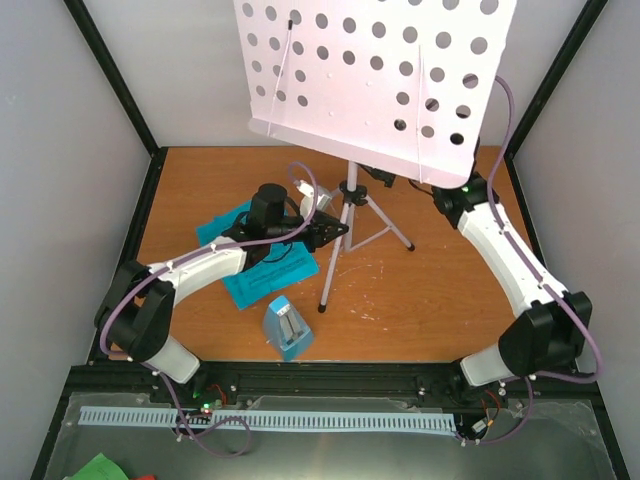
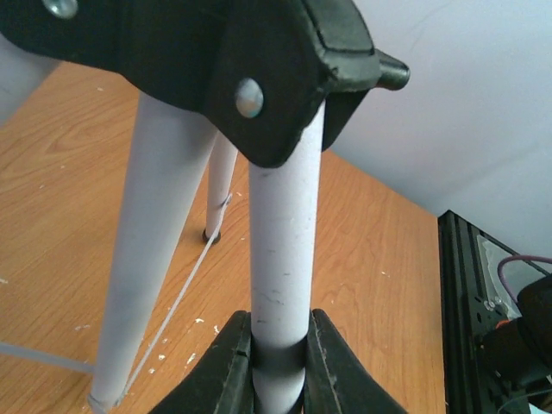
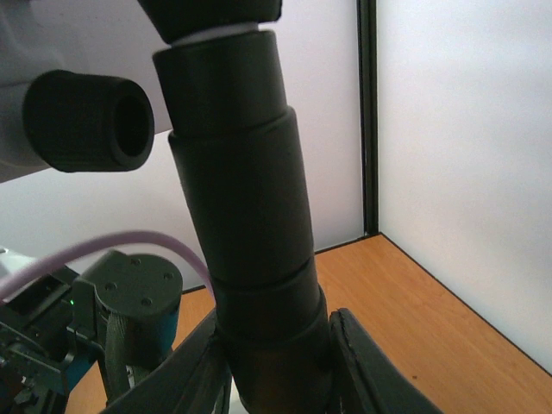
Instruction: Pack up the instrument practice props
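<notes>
The grey music stand [image 1: 352, 205] stands upright at the back middle of the table, and its perforated desk [image 1: 375, 70] fills the top of the overhead view. My left gripper [image 1: 337, 232] [image 2: 280, 332] is shut on a pale tube of the tripod [image 2: 283, 233], just below the black hub [image 2: 259, 78]. My right gripper [image 3: 276, 336] is shut on the stand's black collar [image 3: 237, 198]; the desk hides it from above. The light-blue metronome [image 1: 287, 330] stands near the front. The bright-blue sheet-music pages [image 1: 268, 272] lie flat under my left arm.
Black frame posts and white walls enclose the wooden table [image 1: 430, 300]. Another tripod leg ends at a foot [image 1: 409, 246] on the right. A white slotted strip [image 1: 270, 420] runs along the near rail. A green scrap [image 1: 100, 468] lies at the bottom left.
</notes>
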`<state>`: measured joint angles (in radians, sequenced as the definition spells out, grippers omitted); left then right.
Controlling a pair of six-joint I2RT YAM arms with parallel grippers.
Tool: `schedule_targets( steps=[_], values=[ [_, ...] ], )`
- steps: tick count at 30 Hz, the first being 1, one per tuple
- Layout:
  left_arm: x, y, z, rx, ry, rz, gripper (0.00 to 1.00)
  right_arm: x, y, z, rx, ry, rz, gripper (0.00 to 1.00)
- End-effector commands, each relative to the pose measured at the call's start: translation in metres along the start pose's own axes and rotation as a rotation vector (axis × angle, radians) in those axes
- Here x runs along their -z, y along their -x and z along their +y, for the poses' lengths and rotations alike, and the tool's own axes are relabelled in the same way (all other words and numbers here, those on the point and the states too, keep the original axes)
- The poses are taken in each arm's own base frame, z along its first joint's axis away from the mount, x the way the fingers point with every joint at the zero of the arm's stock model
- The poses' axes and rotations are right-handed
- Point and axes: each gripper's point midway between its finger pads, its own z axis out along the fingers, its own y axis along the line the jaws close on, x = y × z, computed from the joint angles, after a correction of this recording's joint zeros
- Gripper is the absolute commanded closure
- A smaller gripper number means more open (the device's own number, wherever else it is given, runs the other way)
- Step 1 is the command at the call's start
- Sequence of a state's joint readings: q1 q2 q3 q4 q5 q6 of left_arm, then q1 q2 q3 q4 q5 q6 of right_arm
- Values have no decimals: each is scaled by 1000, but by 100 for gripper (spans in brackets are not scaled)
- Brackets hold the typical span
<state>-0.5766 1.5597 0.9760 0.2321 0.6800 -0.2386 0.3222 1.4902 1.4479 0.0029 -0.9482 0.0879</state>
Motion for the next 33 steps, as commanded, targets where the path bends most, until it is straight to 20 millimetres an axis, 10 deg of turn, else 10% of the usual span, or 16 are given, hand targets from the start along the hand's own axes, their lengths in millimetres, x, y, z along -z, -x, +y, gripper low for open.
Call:
schedule_targets(
  steps=[1, 33],
  values=[
    [16, 67, -27, -194, -1, -199, 100, 9, 7, 43, 16, 52, -23, 97],
    [61, 185, -143, -422, -63, -535, 100, 45, -32, 90, -38, -10, -13, 97]
  ],
)
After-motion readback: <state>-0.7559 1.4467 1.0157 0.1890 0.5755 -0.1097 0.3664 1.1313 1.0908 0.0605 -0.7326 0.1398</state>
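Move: Just below the stand's black hub, the left hand already grips one tripod leg; the hub is some 7 cm above it, 3 cm ahead and 1 cm to its right. The teal folder lies about 22 cm left and 1 cm back, 22 cm lower; the blue metronome is roughly 13 cm left, 20 cm back and 17 cm below. From the right hand, which holds the black post, the hub is about 12 cm below and 1 cm back, with no sideways offset. Drawing back together, both hands keep their grips on the stand: the left pulls its leg back and up about 5 cm each and some 4 cm right, rolling roughly 15 degrees with the leg. The right carries the post about 6 cm back and 3 cm right, sinking slightly and turning about 10 degrees clockwise. ##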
